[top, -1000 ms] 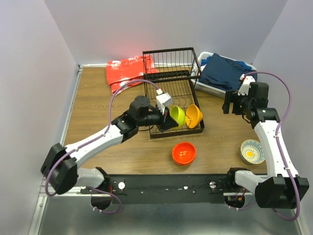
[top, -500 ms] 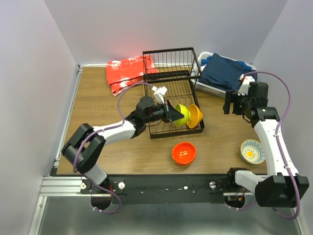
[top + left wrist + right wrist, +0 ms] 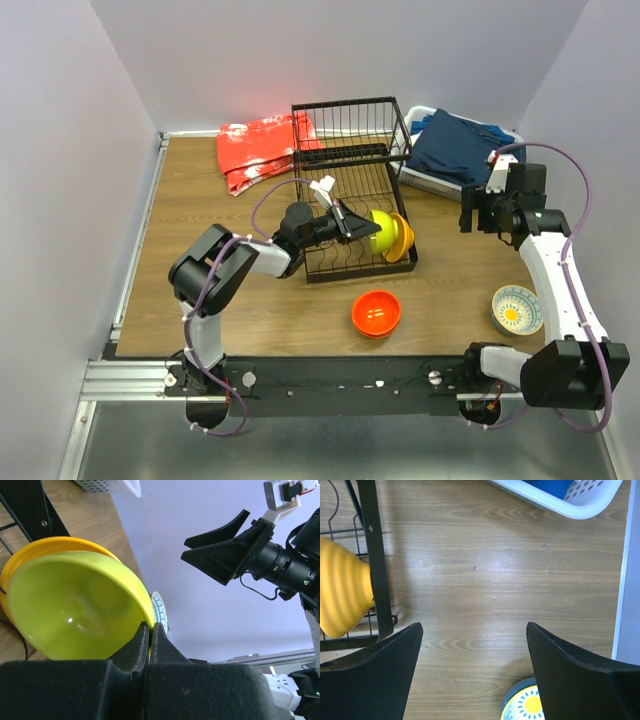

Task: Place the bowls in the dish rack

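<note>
My left gripper (image 3: 362, 228) is shut on the rim of the lime green bowl (image 3: 382, 229), which it holds on edge inside the black wire dish rack (image 3: 360, 274). In the left wrist view the green bowl (image 3: 75, 610) lies against the yellow-orange bowl (image 3: 50, 545) behind it, with my pinched jaws (image 3: 150, 627) on its rim. The yellow-orange bowl (image 3: 402, 237) stands on edge at the rack's front right. A red-orange bowl (image 3: 376, 312) sits on the table in front of the rack. The white patterned bowl (image 3: 516, 309) sits at the right. My right gripper (image 3: 474, 627) hangs open over bare wood, holding nothing.
A white plastic basket (image 3: 432, 183) with blue cloth stands right of the rack, its rim (image 3: 570, 502) in the right wrist view. Red cloth (image 3: 262, 148) lies at the back left. The rack's corner post (image 3: 375, 565) and the patterned bowl (image 3: 527, 705) flank my right gripper.
My left gripper has carried the green bowl rightward in the rack, up against the yellow-orange bowl, and the left arm has folded in. The right arm has barely moved.
</note>
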`<state>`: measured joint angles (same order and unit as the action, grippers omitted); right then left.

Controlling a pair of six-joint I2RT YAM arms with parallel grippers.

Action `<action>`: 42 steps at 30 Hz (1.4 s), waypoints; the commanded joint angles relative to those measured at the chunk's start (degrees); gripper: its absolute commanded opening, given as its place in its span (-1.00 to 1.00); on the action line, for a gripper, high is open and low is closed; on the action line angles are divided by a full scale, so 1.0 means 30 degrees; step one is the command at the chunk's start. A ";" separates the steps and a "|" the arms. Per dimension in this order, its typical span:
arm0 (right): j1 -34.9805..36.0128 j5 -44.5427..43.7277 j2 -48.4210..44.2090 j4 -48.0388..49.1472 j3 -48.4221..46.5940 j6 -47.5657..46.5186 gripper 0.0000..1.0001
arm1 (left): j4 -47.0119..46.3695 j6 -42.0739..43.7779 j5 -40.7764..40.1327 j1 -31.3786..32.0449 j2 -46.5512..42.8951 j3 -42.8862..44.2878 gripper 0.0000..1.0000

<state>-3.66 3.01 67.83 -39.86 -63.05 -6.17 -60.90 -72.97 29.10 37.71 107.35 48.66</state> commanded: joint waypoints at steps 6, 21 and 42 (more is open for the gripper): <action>-0.0420 -0.0094 0.0885 -0.0455 -0.1309 -0.0461 0.84 | -0.5216 -0.2600 0.0320 -0.0003 0.2682 0.1824 -1.00; -0.0566 0.0258 0.1295 -0.0484 -0.1280 -0.0461 0.84 | -0.5567 -0.2541 0.0639 -0.0032 0.4205 0.1238 -1.00; -0.0537 0.0873 0.1471 -0.0367 -0.1367 -0.0227 0.84 | -0.2349 0.1789 0.2574 -0.0266 0.2129 0.1474 -0.27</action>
<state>-4.91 4.21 72.42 -40.25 -65.45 -7.09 -71.16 -75.57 33.32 37.36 119.59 52.38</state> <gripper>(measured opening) 0.922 0.319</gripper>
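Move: The left hand holds the green bowl by its upper rim; the rack slot it is bound for lies about 3 cm to the right, level fore and aft, its middle some 8 cm below. The yellow bowl stands in the rack roughly 6 cm to the right, 1 cm back and 8 cm below; the red bowls are about 17 cm back and 1 cm right, some 14 cm down. From the right hand the slot is about 19 cm left, 4 cm back and 10 cm below. The left hand lowers the green bowl about 4 cm into the rack beside the yellow bowl, then opens its fingers. ##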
